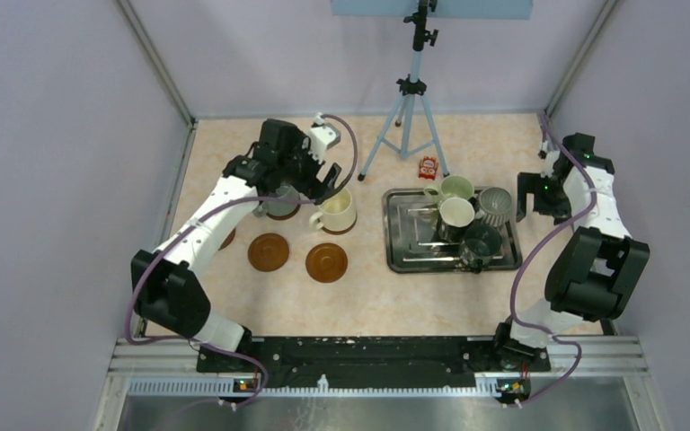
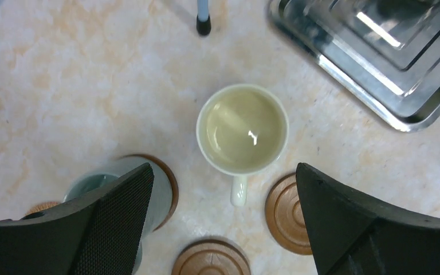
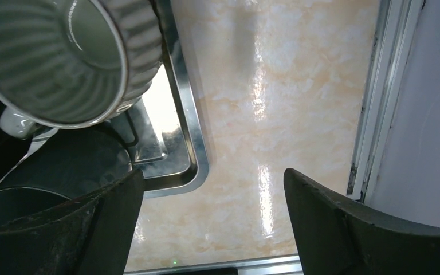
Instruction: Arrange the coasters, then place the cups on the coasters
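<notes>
My left gripper (image 1: 321,182) (image 2: 223,223) hangs open above the table, holding nothing. Just beyond its fingertips stands the large cream cup (image 1: 337,213) (image 2: 242,129), upright, handle toward the wrist camera, with a brown rim showing under its base. The grey-blue cup (image 1: 280,201) (image 2: 94,184) sits on a coaster (image 2: 169,183) by my left finger. Two bare coasters (image 1: 269,252) (image 1: 326,262) lie nearer the arms. My right gripper (image 1: 534,193) (image 3: 212,223) is open over bare table beside the tray (image 1: 400,256), which holds the ribbed grey cup (image 1: 494,205) (image 3: 63,57) and three other cups.
A tripod (image 1: 409,99) stands at the back centre; one foot (image 2: 203,23) is close beyond the cream cup. A small red object (image 1: 428,167) lies behind the tray. Another coaster (image 1: 226,239) peeks from under my left arm. Enclosure walls bound the table.
</notes>
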Robot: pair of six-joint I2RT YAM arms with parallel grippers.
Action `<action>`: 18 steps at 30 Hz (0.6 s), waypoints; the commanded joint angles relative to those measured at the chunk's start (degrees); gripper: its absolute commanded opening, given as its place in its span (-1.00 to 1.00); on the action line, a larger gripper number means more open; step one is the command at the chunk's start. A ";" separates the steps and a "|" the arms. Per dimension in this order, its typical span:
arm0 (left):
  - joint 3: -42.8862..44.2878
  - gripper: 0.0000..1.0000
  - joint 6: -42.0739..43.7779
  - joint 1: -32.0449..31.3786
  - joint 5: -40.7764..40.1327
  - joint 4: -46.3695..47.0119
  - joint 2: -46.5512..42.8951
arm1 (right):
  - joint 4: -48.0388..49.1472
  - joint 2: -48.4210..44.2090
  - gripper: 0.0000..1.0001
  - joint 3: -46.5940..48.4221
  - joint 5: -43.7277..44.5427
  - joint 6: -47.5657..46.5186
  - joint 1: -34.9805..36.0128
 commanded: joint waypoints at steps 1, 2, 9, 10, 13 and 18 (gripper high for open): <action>4.71 0.97 -0.61 -0.11 10.52 1.75 -1.13 | 1.16 -4.27 0.83 3.74 -4.93 -2.33 -0.26; 5.47 0.98 0.35 -0.40 14.25 1.16 -0.26 | 1.12 -4.40 0.83 4.20 -5.61 -2.61 -0.32; 12.62 0.97 -3.16 -11.43 8.51 -1.68 12.34 | -1.70 -2.42 0.83 6.90 -10.74 -1.87 -0.33; 12.48 0.97 -3.14 -12.60 9.01 0.47 13.57 | -2.11 -2.25 0.83 7.19 -11.54 -1.83 -0.33; 13.66 0.97 2.65 -15.50 13.23 4.76 17.64 | -3.21 -2.26 0.83 7.62 -13.35 -2.44 -0.33; 26.53 0.96 13.39 -17.32 16.58 1.38 30.94 | -3.83 -2.70 0.83 8.17 -13.57 -2.71 -0.33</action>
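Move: The black mug with the white inside stands in the tray some 35 cm to the left hand's right, about 7 cm nearer the base and 15 cm below. The green mug is about 8 cm beyond it, the dark mug some 6 cm nearer and 6 cm right of it; the cream mug lies 6 cm back and 4 cm right of the left hand. From the right hand, the black mug is 20 cm left, level, 6 cm below. Towards the black mug in the tray, the left hand sweeps about 17 cm right and slightly back, empty and wide open, past the far side of the cream mug. It first lifts 3–4 cm, then sinks to end 6 cm lower by the tray's left edge, turning nearly 30 degrees clockwise. The open right hand rises about 3.5 cm and drifts 3 cm left. ##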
